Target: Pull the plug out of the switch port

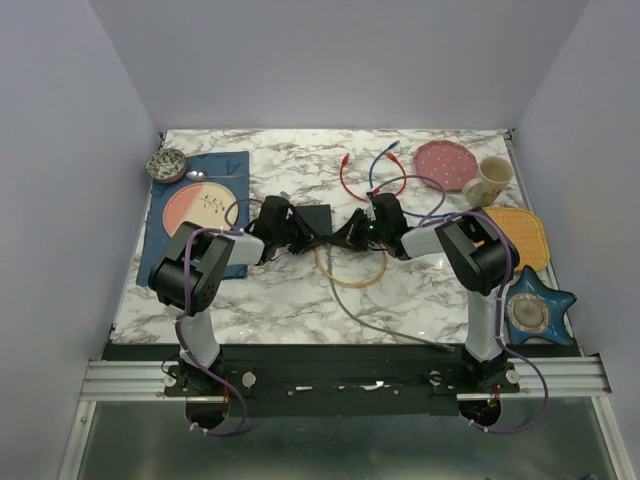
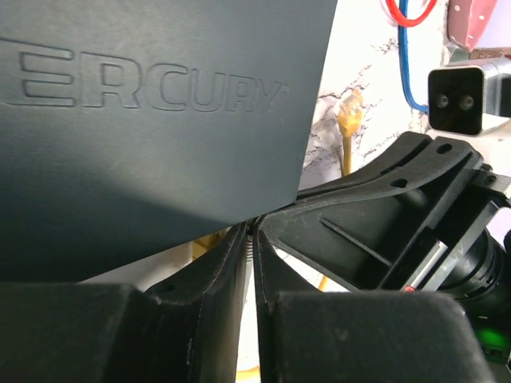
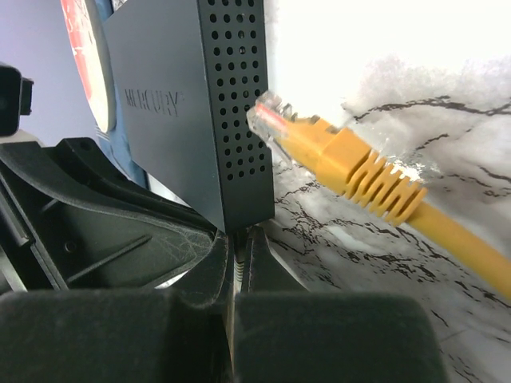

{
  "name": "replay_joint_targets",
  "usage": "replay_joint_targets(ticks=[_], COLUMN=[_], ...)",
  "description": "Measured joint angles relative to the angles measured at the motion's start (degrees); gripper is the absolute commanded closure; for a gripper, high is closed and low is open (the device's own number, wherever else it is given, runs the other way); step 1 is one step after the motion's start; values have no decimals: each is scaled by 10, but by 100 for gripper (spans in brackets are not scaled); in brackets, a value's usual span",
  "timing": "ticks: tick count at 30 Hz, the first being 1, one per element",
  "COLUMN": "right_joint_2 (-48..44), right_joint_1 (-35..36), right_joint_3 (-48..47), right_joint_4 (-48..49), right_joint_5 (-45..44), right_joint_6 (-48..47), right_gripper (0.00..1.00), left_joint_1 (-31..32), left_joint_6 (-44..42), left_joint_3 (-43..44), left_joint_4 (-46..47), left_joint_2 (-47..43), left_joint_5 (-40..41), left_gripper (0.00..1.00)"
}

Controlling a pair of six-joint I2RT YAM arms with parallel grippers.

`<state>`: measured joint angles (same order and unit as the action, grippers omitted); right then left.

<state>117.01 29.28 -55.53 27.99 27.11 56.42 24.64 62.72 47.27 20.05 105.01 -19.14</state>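
The switch (image 1: 312, 217) is a flat black box lying at the table's middle. It fills the upper left of the left wrist view (image 2: 160, 120) and shows its perforated side in the right wrist view (image 3: 235, 120). The yellow plug (image 3: 319, 144) lies free on the marble beside that side, in no port, its clear tip bare. It also shows as a small yellow plug (image 2: 349, 112) past the switch. My left gripper (image 2: 254, 227) is shut, tips at the switch's corner. My right gripper (image 3: 239, 239) is shut just under the same corner, holding nothing. Both grippers (image 1: 297, 232) (image 1: 350, 232) meet beside the switch.
The yellow cable (image 1: 350, 283) loops in front of the grippers, and a grey cable (image 1: 370, 315) runs toward the near edge. Red (image 1: 350, 185) and blue (image 1: 385, 160) cables lie behind. Pink plate (image 1: 445, 163), mug (image 1: 487, 180) and yellow mat (image 1: 520, 235) stand right; blue mat (image 1: 165, 235) left.
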Motion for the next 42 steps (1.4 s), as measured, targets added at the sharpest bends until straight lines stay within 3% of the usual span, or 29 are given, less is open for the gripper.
replay_joint_targets(ticks=[25, 35, 38, 42], right_joint_2=[-19, -21, -38, -108], right_joint_1=[-3, 66, 63, 62], right_joint_3=[1, 45, 54, 56], right_joint_4=[-40, -101, -119, -207], right_joint_5=[-1, 191, 188, 103], right_joint_6=[-85, -76, -80, -120], right_gripper=[99, 99, 99, 99], left_joint_1=[0, -18, -21, -25], left_joint_6=[55, 80, 83, 84], left_joint_3=[42, 43, 43, 36], left_joint_4=[-48, -7, 1, 21], left_joint_2=[23, 28, 28, 22], left_joint_5=[-14, 37, 40, 38], left_gripper=[78, 78, 78, 75])
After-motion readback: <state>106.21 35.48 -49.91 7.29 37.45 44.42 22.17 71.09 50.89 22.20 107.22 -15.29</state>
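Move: The right hand already has the gray cable's plug pinched between its shut fingers, still in the port; the switch's middle lies about 5 cm ahead and 6 cm to the left of this hand. The yellow plug, still seated, is some 3 cm to its left and level with it, and the loose yellow plug about 7 cm to its right and 2 cm ahead. From the left hand, at the switch's front edge, the gray plug is about 2 cm to the right and 1 cm below. Keeping its pinch, the right hand first works the gray plug only about 1 cm rightward while its wrist tilts slightly, then yanks it straight back from the switch, some 13 cm in a quick stroke with a counter-clockwise swing of about 25 degrees, and ends by easing a little forward, right and up. The left hand braces at the switch's front edge, pulled barely 1 cm to the right during the straining, then surges about 4 cm forward and a little left as the right hand draws away, its fingers staying slightly open. ##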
